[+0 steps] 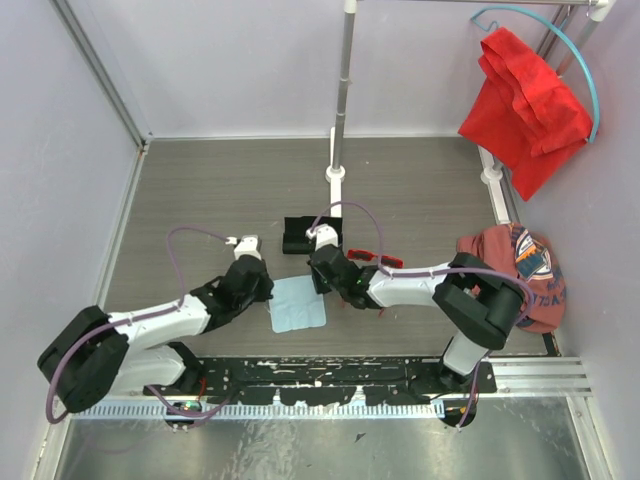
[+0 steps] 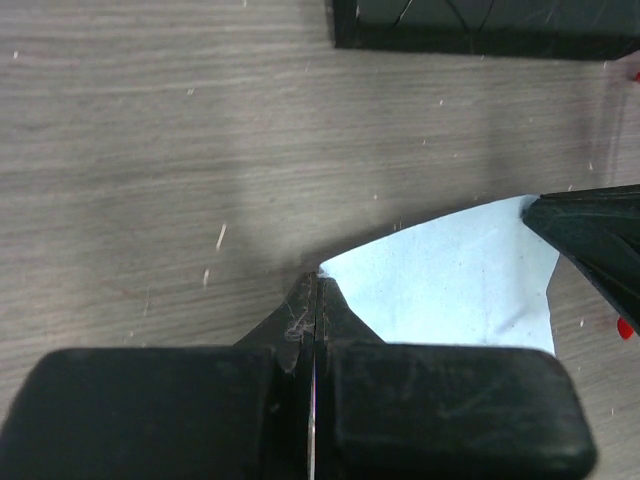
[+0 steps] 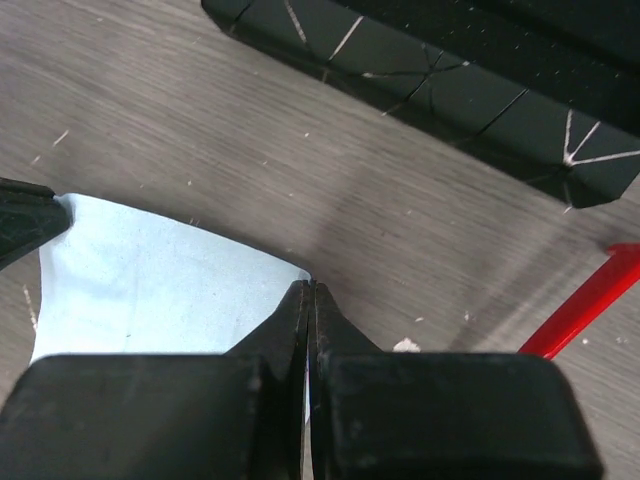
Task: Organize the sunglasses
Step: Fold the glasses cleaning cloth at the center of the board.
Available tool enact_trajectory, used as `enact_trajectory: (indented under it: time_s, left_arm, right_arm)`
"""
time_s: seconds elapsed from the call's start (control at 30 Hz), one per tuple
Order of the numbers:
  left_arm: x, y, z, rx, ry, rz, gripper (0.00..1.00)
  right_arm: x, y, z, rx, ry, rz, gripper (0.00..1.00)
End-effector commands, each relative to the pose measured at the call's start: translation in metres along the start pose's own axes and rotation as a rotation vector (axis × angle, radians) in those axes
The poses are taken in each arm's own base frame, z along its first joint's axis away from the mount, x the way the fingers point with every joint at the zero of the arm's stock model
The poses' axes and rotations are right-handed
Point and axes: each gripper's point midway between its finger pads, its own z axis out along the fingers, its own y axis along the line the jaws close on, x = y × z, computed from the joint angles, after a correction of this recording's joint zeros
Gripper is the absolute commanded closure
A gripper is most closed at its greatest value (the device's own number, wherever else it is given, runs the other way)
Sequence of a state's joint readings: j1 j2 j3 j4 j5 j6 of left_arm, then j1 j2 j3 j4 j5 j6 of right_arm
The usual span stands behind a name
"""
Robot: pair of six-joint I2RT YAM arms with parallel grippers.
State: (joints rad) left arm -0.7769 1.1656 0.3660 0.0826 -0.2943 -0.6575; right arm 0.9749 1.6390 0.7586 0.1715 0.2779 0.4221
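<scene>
The sunglasses lie on the table right of the black case, with thin red arms and partly hidden behind my right arm. One red arm shows in the right wrist view. A pale blue cloth is stretched between both grippers. My left gripper is shut on the cloth's far left corner. My right gripper is shut on the cloth's far right corner. The case lies just beyond the cloth.
A white pole on a round foot stands behind the case. A red garment hangs at the back right. A rust-coloured printed garment lies at the right edge beside my right arm. Grey walls close the left and right sides.
</scene>
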Motion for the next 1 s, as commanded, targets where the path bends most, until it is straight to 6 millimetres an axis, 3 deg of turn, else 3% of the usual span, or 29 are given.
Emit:
enact_trajectory:
  time_s: [0.0, 0.47, 0.97]
  left_arm:
    - [-0.034, -0.014, 0.012, 0.003, -0.106, 0.038, 1.00]
    - [-0.050, -0.015, 0.044, 0.013, -0.096, 0.093, 1.00]
    - [-0.047, -0.021, 0.036, 0.089, -0.122, 0.109, 1.00]
  right_arm:
    - [-0.031, 0.008, 0.008, -0.039, -0.076, -0.019, 0.99]
    - [-0.047, -0.001, 0.023, -0.074, -0.104, -0.009, 0.99]
    - [-0.046, 0.002, 0.012, -0.125, -0.134, -0.043, 0.99]
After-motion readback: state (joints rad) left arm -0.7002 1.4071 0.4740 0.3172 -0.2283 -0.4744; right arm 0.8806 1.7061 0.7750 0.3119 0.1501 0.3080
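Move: Both hands already hold the cleaning cloth by its far corners, about 2 cm off the board; the cloth's middle lies roughly 6 cm back and 8 cm right of the left hand, and 7 cm back and 6 cm left of the right hand. The open black case is about 13 cm ahead and 12 cm right of the left hand, some 12 cm ahead and 2 cm left of the right hand. From the right hand, the red sunglasses sit around 14 cm right and 2 cm ahead. Fingers still shut on the cloth's two far corners, both arms draw it forward over the board towards the near side of the black case, the left hand by about 5 cm and the right by some 3 cm, staying low. The left hand also works some 2 cm to the right and, once the forward pull has run out, the right hand eases slightly left, so the two corners come closer together while both wrists hardly turn. ##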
